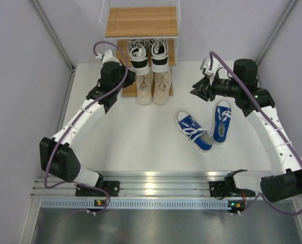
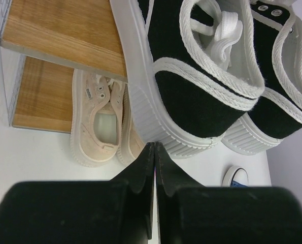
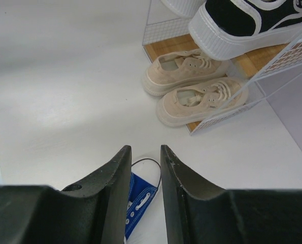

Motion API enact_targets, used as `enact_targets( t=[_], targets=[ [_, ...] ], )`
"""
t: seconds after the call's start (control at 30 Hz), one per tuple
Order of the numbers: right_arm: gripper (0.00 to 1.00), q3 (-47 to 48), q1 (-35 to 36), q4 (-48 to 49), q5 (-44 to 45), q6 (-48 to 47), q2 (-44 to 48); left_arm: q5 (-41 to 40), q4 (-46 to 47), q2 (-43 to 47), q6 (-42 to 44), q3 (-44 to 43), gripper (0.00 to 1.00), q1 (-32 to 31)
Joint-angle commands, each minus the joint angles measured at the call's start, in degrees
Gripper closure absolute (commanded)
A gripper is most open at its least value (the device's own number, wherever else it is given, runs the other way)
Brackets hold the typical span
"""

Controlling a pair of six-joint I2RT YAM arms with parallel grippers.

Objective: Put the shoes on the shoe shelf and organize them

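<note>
The shoe shelf [image 1: 142,21] stands at the back. Two black-and-white shoes [image 1: 148,55] sit side by side on its middle board and two beige shoes [image 1: 154,86] on the bottom board. Two blue shoes [image 1: 194,130] [image 1: 222,121] lie on the table to the right. My left gripper [image 1: 131,77] is shut on nothing, its tips [image 2: 155,146] just short of a black-and-white shoe's white sole [image 2: 156,117]. My right gripper [image 1: 198,89] hovers open above the table, right of the shelf. Between its fingers, in the right wrist view, the blue shoe's upper [image 3: 140,195] shows below.
White walls close in on both sides of the white table. An aluminium rail [image 1: 156,183] with both arm bases runs along the near edge. The beige shoes jut out past the shelf's white wire frame [image 3: 227,109].
</note>
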State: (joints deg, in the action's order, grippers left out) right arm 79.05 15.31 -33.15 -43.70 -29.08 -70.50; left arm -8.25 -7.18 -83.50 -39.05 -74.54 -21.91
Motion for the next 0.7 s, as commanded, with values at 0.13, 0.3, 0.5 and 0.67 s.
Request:
enact_targets(
  t=[0.13,0.3,0.5,0.67],
  targets=[
    [0.70,0.06,-1.07,3.61,-1.82,0.87,1.33,0.34,4.37,-1.31,-0.77,-3.68,0.90,1.52],
    [0.69,-0.12,-1.25,3.62,-1.74,0.78,1.24,1.83,4.37,-2.54,-1.38,-4.47,0.85,2.13],
    [0.69,-0.56,-1.51,3.26,-1.82,0.78,1.68,4.47,4.37,-3.77,-1.38,-4.91,0.80,2.22],
    [0.66,-0.56,-2.13,2.21,-2.09,0.17,2.21,3.07,4.19,-1.40,-1.21,-4.03,0.72,2.57]
  ],
)
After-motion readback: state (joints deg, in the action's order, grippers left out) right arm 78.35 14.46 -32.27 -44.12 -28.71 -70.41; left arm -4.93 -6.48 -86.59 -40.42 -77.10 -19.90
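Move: The black-and-white shoe at the left of the middle shelf has its heel right at the left hand's fingertips; its middle lies about 12 cm ahead, 4 cm right and 3 cm above them. The other black-and-white shoe stands 11 cm right of it, and the left beige shoe is on the board below, around 12 cm ahead of the hand, 5 right and 16 lower. From the right hand, the left black shoe is some 24 cm ahead and 28 left. The left black shoe's heel is nudged deeper into the middle shelf by the left hand, already up against the left part of its sole. That hand creeps straight forward about 1.5 cm, slowing, while its nearly shut fingers spread to about a quarter open. ##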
